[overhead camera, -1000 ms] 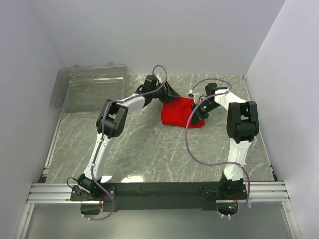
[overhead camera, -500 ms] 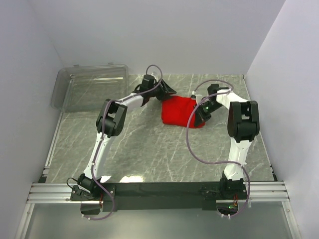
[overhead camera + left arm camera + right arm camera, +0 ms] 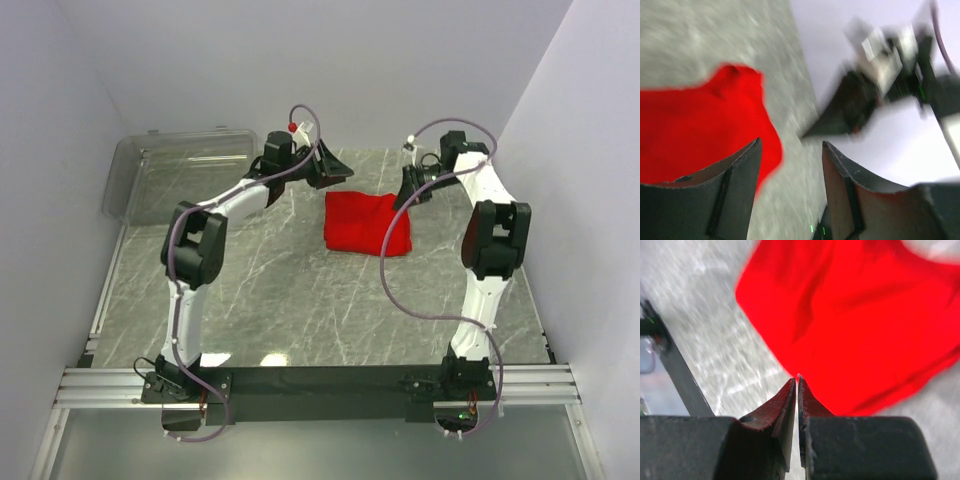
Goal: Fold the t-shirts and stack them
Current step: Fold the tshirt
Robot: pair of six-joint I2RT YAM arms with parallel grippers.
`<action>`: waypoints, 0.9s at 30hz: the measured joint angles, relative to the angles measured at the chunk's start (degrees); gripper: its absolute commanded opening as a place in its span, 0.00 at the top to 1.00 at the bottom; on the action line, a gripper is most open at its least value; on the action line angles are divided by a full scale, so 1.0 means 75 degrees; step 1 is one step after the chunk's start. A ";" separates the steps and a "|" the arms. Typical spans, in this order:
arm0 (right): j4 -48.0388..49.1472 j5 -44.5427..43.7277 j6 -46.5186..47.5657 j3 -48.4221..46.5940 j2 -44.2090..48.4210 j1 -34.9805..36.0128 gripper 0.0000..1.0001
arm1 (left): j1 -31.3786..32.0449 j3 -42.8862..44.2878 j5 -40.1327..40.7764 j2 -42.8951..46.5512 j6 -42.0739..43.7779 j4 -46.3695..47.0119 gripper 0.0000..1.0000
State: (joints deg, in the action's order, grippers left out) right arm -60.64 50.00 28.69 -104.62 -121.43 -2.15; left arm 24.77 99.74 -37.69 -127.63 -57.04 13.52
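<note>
A folded red t-shirt (image 3: 365, 222) lies flat on the marble table toward the back centre. It fills the upper part of the right wrist view (image 3: 865, 320) and the left half of the left wrist view (image 3: 695, 130). My left gripper (image 3: 335, 168) hangs above the table just left of and behind the shirt, open (image 3: 791, 147), with nothing between its fingers. My right gripper (image 3: 409, 192) is raised off the shirt's back right corner, shut (image 3: 797, 377) and empty.
A clear plastic bin (image 3: 180, 178) sits at the back left corner of the table (image 3: 300, 300). White walls close in the back and both sides. The right arm's wrist (image 3: 875, 75) shows in the left wrist view.
Both grippers have lifted off the shirt and drawn apart toward the back wall, the left one moving left and the right one right. The shirt now lies flat, uncovered.
</note>
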 measured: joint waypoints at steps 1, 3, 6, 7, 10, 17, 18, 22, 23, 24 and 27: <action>-0.0050 0.0163 -0.0140 -0.0364 -0.0213 0.0015 0.87 | 0.0032 -0.0332 -0.0181 0.0318 0.0052 0.0085 0.44; -0.0102 0.0425 -0.0440 -0.1064 -0.0734 0.0073 0.87 | 0.0143 -0.0810 -0.0493 0.0734 0.0131 0.0221 0.44; -0.0052 0.0694 -0.0889 -0.1690 -0.1512 0.0192 0.87 | 0.0408 -0.1282 -0.0848 0.0918 0.0283 0.0370 0.45; -0.0026 0.0746 -0.1078 -0.1772 -0.1740 0.0242 0.87 | 0.0516 -0.1454 -0.0924 0.0909 0.0312 0.0411 0.45; 0.0192 0.0828 -0.1635 -0.1813 -0.2206 0.0420 0.87 | 0.0764 -0.1848 -0.1142 0.0769 0.0353 0.0370 0.45; 0.1239 0.0930 -0.3226 -0.1842 -0.2649 0.0775 0.89 | 0.0953 -0.1897 -0.1259 -0.0026 0.0565 0.0172 0.46; 0.1413 0.0927 -0.3453 -0.1871 -0.2667 0.0784 0.89 | 0.0935 -0.1897 -0.1250 -0.0090 0.0589 0.0154 0.46; 0.1973 0.0866 -0.4132 -0.1955 -0.2777 0.0714 0.89 | 0.0828 -0.1909 -0.1215 -0.0373 0.0653 0.0082 0.47; 0.2078 0.0836 -0.4264 -0.1955 -0.2815 0.0679 0.90 | 0.0796 -0.1958 -0.1204 -0.0411 0.0653 0.0105 0.47; 0.2157 0.0784 -0.4357 -0.1955 -0.2853 0.0641 0.90 | 0.0758 -0.2043 -0.1201 -0.0417 0.0659 0.0117 0.47; 0.2305 0.0612 -0.4631 -0.1955 -0.3019 0.0490 0.90 | 0.0656 -0.2305 -0.1209 -0.0420 0.0659 0.0201 0.47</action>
State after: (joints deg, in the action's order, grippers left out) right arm -43.35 54.59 -6.04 -119.28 -144.07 1.52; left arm 29.69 82.46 -46.76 -130.78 -52.10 15.03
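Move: From the left gripper, the middle of the folded t-shirt lies about 6 cm back, 6 cm to the right and some 17 cm below; the middle of the t-shirt's far edge is about 3 cm ahead and 6 cm to the right, equally low. From the right gripper, already nearly shut above the right side, the t-shirt's middle is about 9 cm left, level fore and aft and 11 cm below; the far edge's middle is about 8 cm ahead and 9 cm left. Bring the left gripper back about 11 cm, after a slight rise, then sink it steeply to low over the near left part of the t-shirt, fingers staying half open, turning clockwise and tipping down. Meanwhile take the right gripper, kept nearly shut, forward and down some 8 cm each and leftward, easing back right at the end, its tips reaching the cloth at the far edge and its wrist tipping and turning clockwise. ##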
